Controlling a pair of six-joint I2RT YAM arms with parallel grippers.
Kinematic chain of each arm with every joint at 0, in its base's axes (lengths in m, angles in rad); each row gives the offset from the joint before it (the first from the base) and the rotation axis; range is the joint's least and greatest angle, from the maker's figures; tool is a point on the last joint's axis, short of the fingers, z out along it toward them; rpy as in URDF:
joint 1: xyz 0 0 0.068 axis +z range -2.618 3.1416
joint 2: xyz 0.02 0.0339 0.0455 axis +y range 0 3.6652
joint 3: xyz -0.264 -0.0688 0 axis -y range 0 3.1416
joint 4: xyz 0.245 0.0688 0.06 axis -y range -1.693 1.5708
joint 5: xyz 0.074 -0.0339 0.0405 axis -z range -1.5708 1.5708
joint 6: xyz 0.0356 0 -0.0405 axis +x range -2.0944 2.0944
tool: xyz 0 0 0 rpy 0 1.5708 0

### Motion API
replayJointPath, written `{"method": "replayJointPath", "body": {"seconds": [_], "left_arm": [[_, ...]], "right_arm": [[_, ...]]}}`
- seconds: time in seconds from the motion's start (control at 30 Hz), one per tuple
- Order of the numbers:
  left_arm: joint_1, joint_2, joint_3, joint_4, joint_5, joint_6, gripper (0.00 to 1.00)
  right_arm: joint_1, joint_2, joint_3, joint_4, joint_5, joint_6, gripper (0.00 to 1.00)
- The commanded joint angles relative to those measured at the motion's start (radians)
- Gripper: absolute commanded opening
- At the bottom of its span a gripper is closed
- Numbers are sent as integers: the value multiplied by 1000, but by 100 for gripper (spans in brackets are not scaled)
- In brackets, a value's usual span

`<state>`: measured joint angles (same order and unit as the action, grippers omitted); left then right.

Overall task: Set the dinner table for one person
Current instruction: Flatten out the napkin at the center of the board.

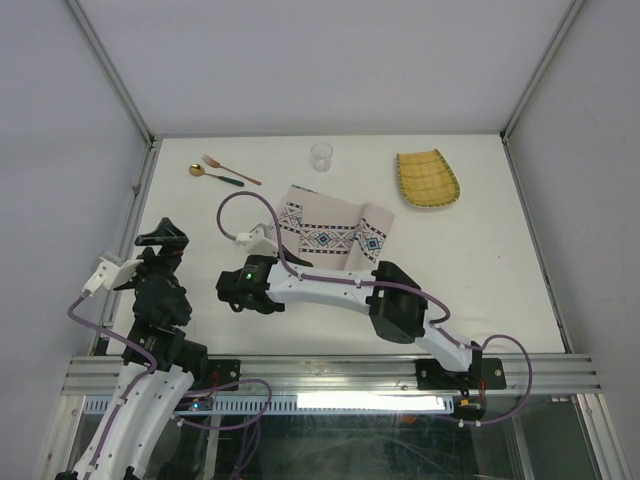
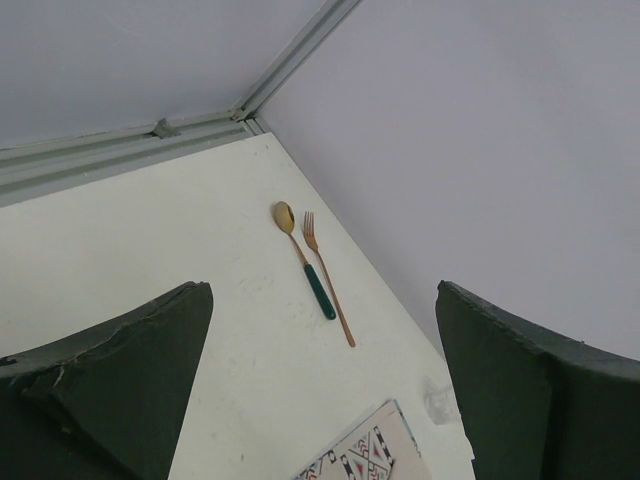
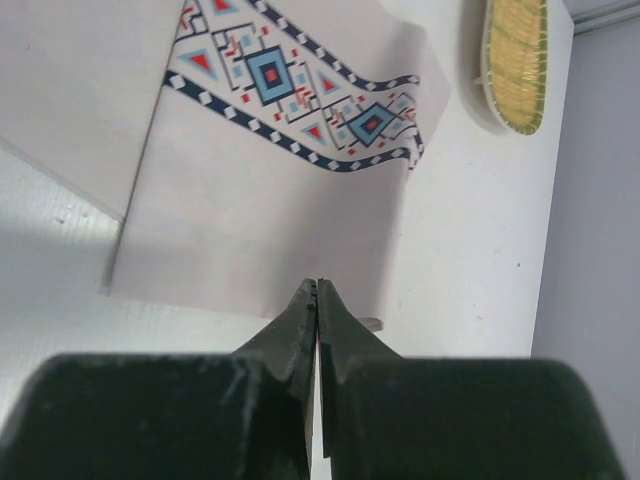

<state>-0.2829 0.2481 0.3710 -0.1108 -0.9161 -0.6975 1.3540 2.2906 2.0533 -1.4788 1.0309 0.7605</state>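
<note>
The dinner table (image 1: 480, 280) is a white top. A pale placemat (image 1: 330, 225) with a blue-red patterned band lies creased near its middle. My right gripper (image 3: 317, 285) is shut, its tips meeting in the air well above the near edge of the placemat (image 3: 250, 200). A dark fingertip shows past the right arm in the top view. My left gripper (image 1: 163, 250) hangs open and empty above the table's left side. Between its fingers in the left wrist view lie a gold spoon (image 2: 305, 260) with a green handle and a copper fork (image 2: 328, 280), both further off.
At the back, left to right, are the spoon (image 1: 215, 176) and fork (image 1: 232, 170), a clear glass (image 1: 321, 156) and a yellow-green woven plate (image 1: 428, 180). A metal rail (image 1: 330, 375) runs along the near edge. Walls close in the left, back and right sides.
</note>
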Motion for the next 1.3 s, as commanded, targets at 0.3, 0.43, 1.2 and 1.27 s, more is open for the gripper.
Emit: {"method": "replayJointPath", "body": {"seconds": [0.3, 0.43, 1.2, 1.27], "left_arm": [[-9, 98, -38, 137, 113, -45, 99], [-9, 95, -37, 141, 120, -48, 99], [-9, 28, 115, -10, -36, 85, 99], [-9, 25, 125, -30, -43, 73, 99]], "right_arm": [[-63, -241, -80, -19, 90, -2, 0], [-62, -172, -113, -51, 102, 48, 29], [28, 97, 55, 83, -46, -30, 52], [38, 123, 75, 91, -52, -34, 53]]}}
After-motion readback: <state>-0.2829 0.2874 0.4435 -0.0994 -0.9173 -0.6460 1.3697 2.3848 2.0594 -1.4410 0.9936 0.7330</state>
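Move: The napkin's middle lies about 8 cm ahead of the right hand, 6 cm to its right and 12 cm below; its near edge is just ahead of the fingers. The folded right-hand strip is roughly 8 cm ahead and 17 cm to the right. Beyond, the glass stands some 26 cm ahead and 6 cm right. From the left hand the napkin is about 7 cm ahead, 32 cm right and 22 cm lower. Up first, the right hand rises about 7 cm over the napkin's near part while swinging right and a little forward, its shut fingers then opening to about half; it comes down some 11 cm, left and back, towards the near edge, without visible contact. The empty, wide-open left hand dips forward and right, then backs out and rises slightly. ##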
